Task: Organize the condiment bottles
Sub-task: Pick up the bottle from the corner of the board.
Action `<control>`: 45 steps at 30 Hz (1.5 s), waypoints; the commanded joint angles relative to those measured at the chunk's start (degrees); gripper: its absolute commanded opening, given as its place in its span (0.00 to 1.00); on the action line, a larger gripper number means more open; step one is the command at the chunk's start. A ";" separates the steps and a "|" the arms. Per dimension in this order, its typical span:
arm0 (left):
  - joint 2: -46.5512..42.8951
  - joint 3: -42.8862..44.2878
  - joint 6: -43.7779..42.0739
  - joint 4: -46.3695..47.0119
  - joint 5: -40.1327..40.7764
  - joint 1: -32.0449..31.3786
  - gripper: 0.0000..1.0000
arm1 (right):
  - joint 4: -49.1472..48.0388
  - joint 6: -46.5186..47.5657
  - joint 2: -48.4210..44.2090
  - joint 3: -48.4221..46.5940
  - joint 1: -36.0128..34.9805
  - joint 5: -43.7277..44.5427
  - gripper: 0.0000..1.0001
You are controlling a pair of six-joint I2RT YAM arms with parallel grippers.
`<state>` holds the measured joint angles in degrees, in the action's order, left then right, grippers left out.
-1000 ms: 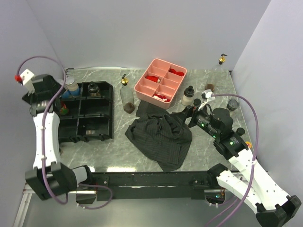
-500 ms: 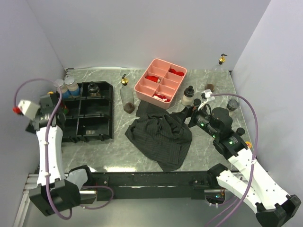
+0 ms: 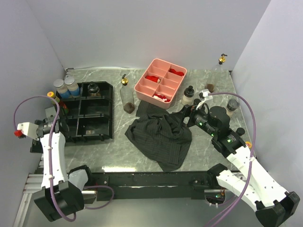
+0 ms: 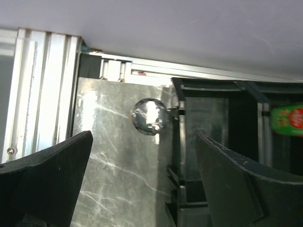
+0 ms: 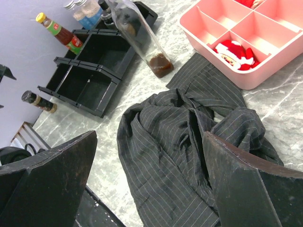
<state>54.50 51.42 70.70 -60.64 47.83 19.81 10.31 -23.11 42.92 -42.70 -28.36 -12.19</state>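
Observation:
The condiment bottles are scattered. Two grey-capped blue ones point(image 3: 65, 87) and a black-capped jar point(image 3: 93, 88) stand at the back of the black divided tray point(image 3: 102, 124). A yellow-capped red-and-green bottle point(image 3: 57, 102) stands at its left side. A tall clear bottle point(image 3: 126, 95) with a gold cap stands right of the tray. Others stand at the right: a black-capped bottle point(image 3: 188, 95), a jar point(image 3: 232, 104) and a gold-capped bottle point(image 3: 221, 59). My left gripper point(image 3: 56, 125) is open and empty by the tray's left edge, near a shiny cap point(image 4: 149, 116). My right gripper point(image 3: 183, 113) hangs open over the dark cloth point(image 5: 189, 156).
A pink divided tray point(image 3: 145, 93) with red pieces sits at the back centre. The striped dark cloth point(image 3: 161, 137) lies crumpled mid-table. A small dark-capped bottle point(image 5: 39, 101) stands in front of the black tray's near-left corner. Walls close in at the left, back and right.
My left arm has swung from the tray's back-left corner toward the near left, uncovering the two grey-capped bottles. The right gripper edged slightly left over the cloth.

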 commanded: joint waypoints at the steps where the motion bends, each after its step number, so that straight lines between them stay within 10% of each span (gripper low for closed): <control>1: 0.25 -3.25 1.12 3.85 -1.51 2.15 0.93 | -1.69 -0.26 -0.20 0.25 -0.29 -0.56 1.00; 32: 9.83 -8.44 5.42 13.44 -7.49 10.86 0.71 | -1.61 0.00 -1.08 0.25 -0.29 -1.00 1.00; 42: 6.24 -5.11 4.89 8.80 -3.63 11.13 0.05 | -2.04 -0.18 -0.99 0.60 -0.21 -1.35 1.00; 45: 4.92 -2.29 3.67 6.86 -2.39 11.21 0.01 | -2.22 -0.18 -0.99 0.42 -0.21 -1.35 1.00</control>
<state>62.24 43.97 75.79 -50.76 41.65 30.70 10.28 -23.14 42.65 -42.61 -28.36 -13.17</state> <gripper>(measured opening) 0.479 0.999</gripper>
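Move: The black-capped bottle at the near left corner of the board stands about 3 cm to the left hand's left and 10 cm below, level fore and aft. The black tray's middle is some 13 cm ahead and 12 cm right of that hand; the sauce bottle in the tray is about 16 cm ahead and 2 cm right. From the right hand, the black-capped bottle lies roughly 58 cm left, 10 cm back and 20 cm below. The left hand sinks about 7 cm, drifts leftward, closes its fingers around the bottle's top, then starts rising. ##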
